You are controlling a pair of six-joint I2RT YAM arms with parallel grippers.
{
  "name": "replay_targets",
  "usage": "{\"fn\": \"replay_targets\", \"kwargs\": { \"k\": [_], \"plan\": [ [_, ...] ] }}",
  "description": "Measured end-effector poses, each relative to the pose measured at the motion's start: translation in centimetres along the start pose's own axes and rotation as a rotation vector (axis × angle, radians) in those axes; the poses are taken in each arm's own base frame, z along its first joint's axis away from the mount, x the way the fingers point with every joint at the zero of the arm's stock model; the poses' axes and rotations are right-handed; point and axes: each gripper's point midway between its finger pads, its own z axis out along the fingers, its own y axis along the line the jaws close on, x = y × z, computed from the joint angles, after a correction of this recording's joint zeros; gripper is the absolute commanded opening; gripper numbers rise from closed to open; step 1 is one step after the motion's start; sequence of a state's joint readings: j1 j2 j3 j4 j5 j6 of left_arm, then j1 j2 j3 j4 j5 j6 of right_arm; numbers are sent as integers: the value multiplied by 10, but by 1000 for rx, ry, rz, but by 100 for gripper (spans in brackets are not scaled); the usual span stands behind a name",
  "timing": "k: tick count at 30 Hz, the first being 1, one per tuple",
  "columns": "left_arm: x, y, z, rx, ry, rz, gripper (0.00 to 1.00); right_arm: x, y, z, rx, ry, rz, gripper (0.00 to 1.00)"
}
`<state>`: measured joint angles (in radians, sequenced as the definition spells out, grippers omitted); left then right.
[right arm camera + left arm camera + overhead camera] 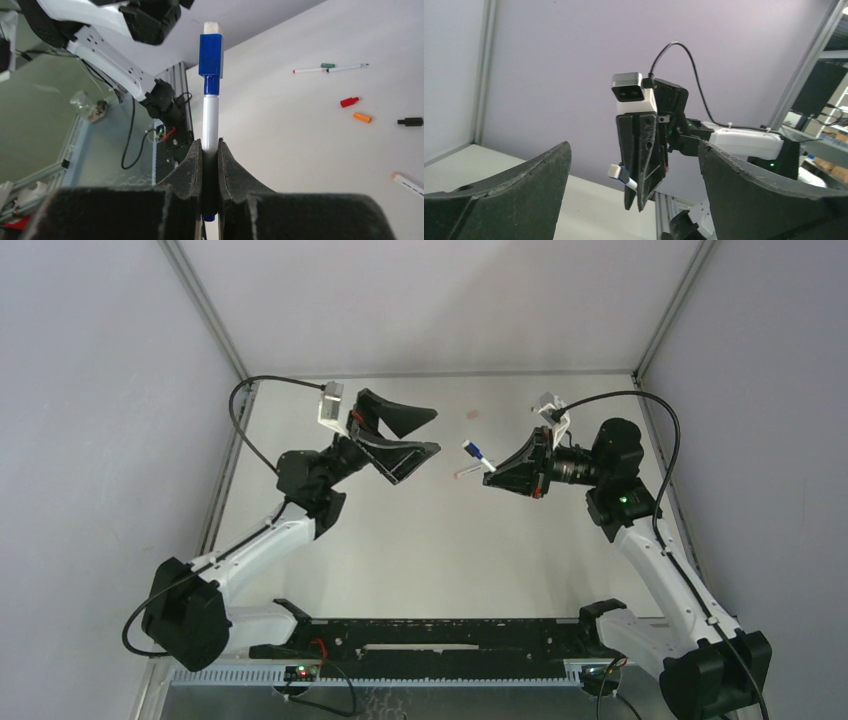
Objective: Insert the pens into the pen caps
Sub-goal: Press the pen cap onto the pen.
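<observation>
My right gripper (210,150) is shut on a white pen (210,120), which stands straight up from its fingers. A blue pen cap (210,55) sits on the pen's upper end. From above, that pen (475,452) sticks out up-left of the right gripper (488,477). My left gripper (437,432) hangs open and empty just left of it, a short gap away. In the left wrist view the left gripper's (634,150) wide fingers (524,190) frame the right gripper (640,197) and the capped pen (621,174).
On the white table lie red (349,102), orange (362,117), black (410,121) and green (327,65) caps. Two thin pens (310,70) lie end to end by the green cap. Another pen (407,183) lies at the right edge. Grey walls enclose the table.
</observation>
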<state>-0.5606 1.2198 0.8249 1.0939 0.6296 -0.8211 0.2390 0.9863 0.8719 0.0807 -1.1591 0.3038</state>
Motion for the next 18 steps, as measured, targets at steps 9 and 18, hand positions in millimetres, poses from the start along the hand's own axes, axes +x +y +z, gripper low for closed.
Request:
{"fn": "replay_targets", "kwargs": {
  "k": [9, 18],
  "plan": [
    [19, 2, 12, 23, -14, -99, 84, -16, 4, 3, -16, -45, 57, 0],
    [54, 13, 20, 3, 39, -192, 72, -21, 8, 7, -37, -56, 76, 0]
  ]
}}
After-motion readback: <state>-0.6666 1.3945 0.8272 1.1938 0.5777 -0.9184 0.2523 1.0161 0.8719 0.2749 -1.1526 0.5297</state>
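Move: The blue pen cap, already on the end of the pen in the right hand, lies about 8 cm to the left hand's right, 1 cm back and some 7 cm below it. From the right hand it is roughly 3 cm ahead, 3 cm left and 4 cm up. Far below on the table, some 42 cm under the left hand, a loose pen lies about 13 cm ahead and 13 cm right of that hand, and the black cap about 18 cm ahead and 1 cm right. The right fingers keep their pinch on the pen barrel, holding the capped end up as that hand rises about 2 cm and tilts slightly. After a near pause, the left hand goes some 5 cm right and sinks nearly 4 cm towards the blue cap, its fingers tipping down about 10 degrees and closing partway from wide open, not yet seen gripping. ##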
